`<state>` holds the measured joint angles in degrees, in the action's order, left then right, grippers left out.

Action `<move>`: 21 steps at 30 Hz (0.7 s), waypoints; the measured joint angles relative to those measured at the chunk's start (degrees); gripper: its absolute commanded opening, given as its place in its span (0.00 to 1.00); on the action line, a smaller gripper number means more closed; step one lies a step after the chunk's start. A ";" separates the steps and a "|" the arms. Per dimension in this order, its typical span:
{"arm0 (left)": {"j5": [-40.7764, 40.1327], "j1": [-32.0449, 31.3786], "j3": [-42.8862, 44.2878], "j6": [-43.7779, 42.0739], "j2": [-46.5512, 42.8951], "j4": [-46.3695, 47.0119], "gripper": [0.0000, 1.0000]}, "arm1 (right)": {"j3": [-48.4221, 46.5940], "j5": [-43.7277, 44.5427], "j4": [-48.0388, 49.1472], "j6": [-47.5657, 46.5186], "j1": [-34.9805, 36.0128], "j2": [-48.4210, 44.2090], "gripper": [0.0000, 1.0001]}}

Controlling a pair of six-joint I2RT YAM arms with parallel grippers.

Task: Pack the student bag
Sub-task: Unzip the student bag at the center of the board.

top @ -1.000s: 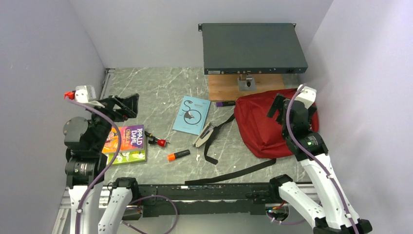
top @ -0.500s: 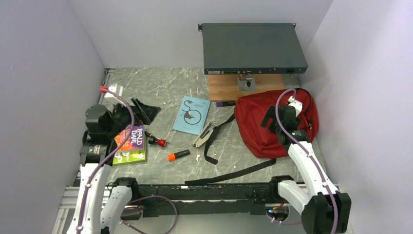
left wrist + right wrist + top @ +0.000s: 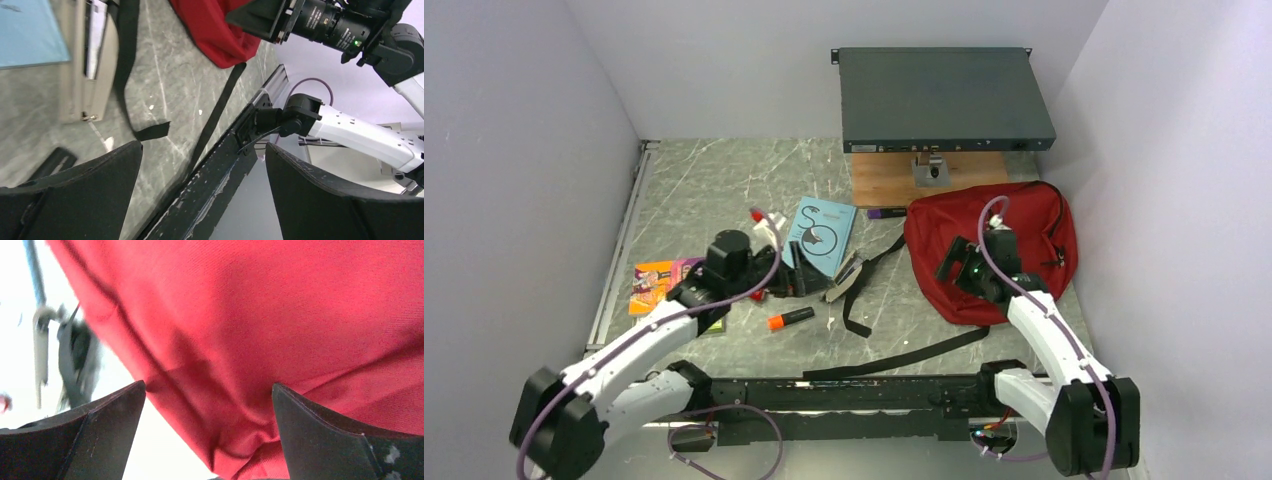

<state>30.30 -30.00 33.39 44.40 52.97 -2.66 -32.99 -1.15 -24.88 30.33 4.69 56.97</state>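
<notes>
The student bag (image 3: 1014,225), dark red, lies at the right of the table, and its long black straps (image 3: 894,355) trail toward the front edge. My right gripper (image 3: 951,268) hangs open over the bag's left front part. In the right wrist view the red fabric (image 3: 280,330) fills most of the frame, creased between the spread fingers (image 3: 85,435) of the right gripper (image 3: 207,390). My left gripper (image 3: 809,284) is open over the middle of the table, beside a light blue book (image 3: 819,235) and a beige case (image 3: 844,278). Nothing sits between its fingers (image 3: 70,195).
An orange highlighter (image 3: 790,319) lies near the front. A colourful Roald Dahl book (image 3: 659,280) lies at the left, and a red marker (image 3: 757,296) is partly hidden by my left arm. A grey rack unit (image 3: 944,98) on a wooden board (image 3: 894,180) stands at the back, with a purple pen (image 3: 886,212) nearby.
My left arm has swung right from above the Roald Dahl book to the table's middle. The right gripper has come down and left onto the bag. Both stayed open.
</notes>
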 measured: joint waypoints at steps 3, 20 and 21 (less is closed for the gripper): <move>-2.01 -5.40 0.00 2.05 6.54 5.40 0.93 | 1.68 -4.55 0.96 0.68 5.84 -0.07 1.00; -7.69 -21.49 10.88 10.95 38.47 23.45 0.73 | -2.01 1.60 -4.79 6.01 17.38 -12.81 1.00; -7.67 -21.99 12.31 10.93 40.09 23.76 0.73 | -2.43 4.26 -5.92 6.34 17.38 -13.66 0.99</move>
<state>22.63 -51.99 45.69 55.33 93.06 21.10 -35.42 3.11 -30.81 36.67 22.06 43.31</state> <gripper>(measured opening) 0.734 0.994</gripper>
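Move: The student bag's middle lies about 9 cm right of the right hand and 3 cm ahead, just below its fingers. From the left hand, the bag's near left corner is some 31 cm right, 6 cm back and 13 cm below. Around the left hand, all about 14 cm lower: the pencil case 7 cm right and 3 cm ahead, the blue book 13 cm straight ahead, the orange marker 5 cm left and 6 cm back. The student bag is pushed left and back by the right hand's open fingers, which sweep about 12 cm left and 5 cm back while turning some 25 degrees counter-clockwise, then rise off it, swinging halfway back right and untwisting. Meanwhile the left hand goes about 15 cm right and 7 cm down, past the pencil case to the bag's near left corner, closing its fingers partway. ##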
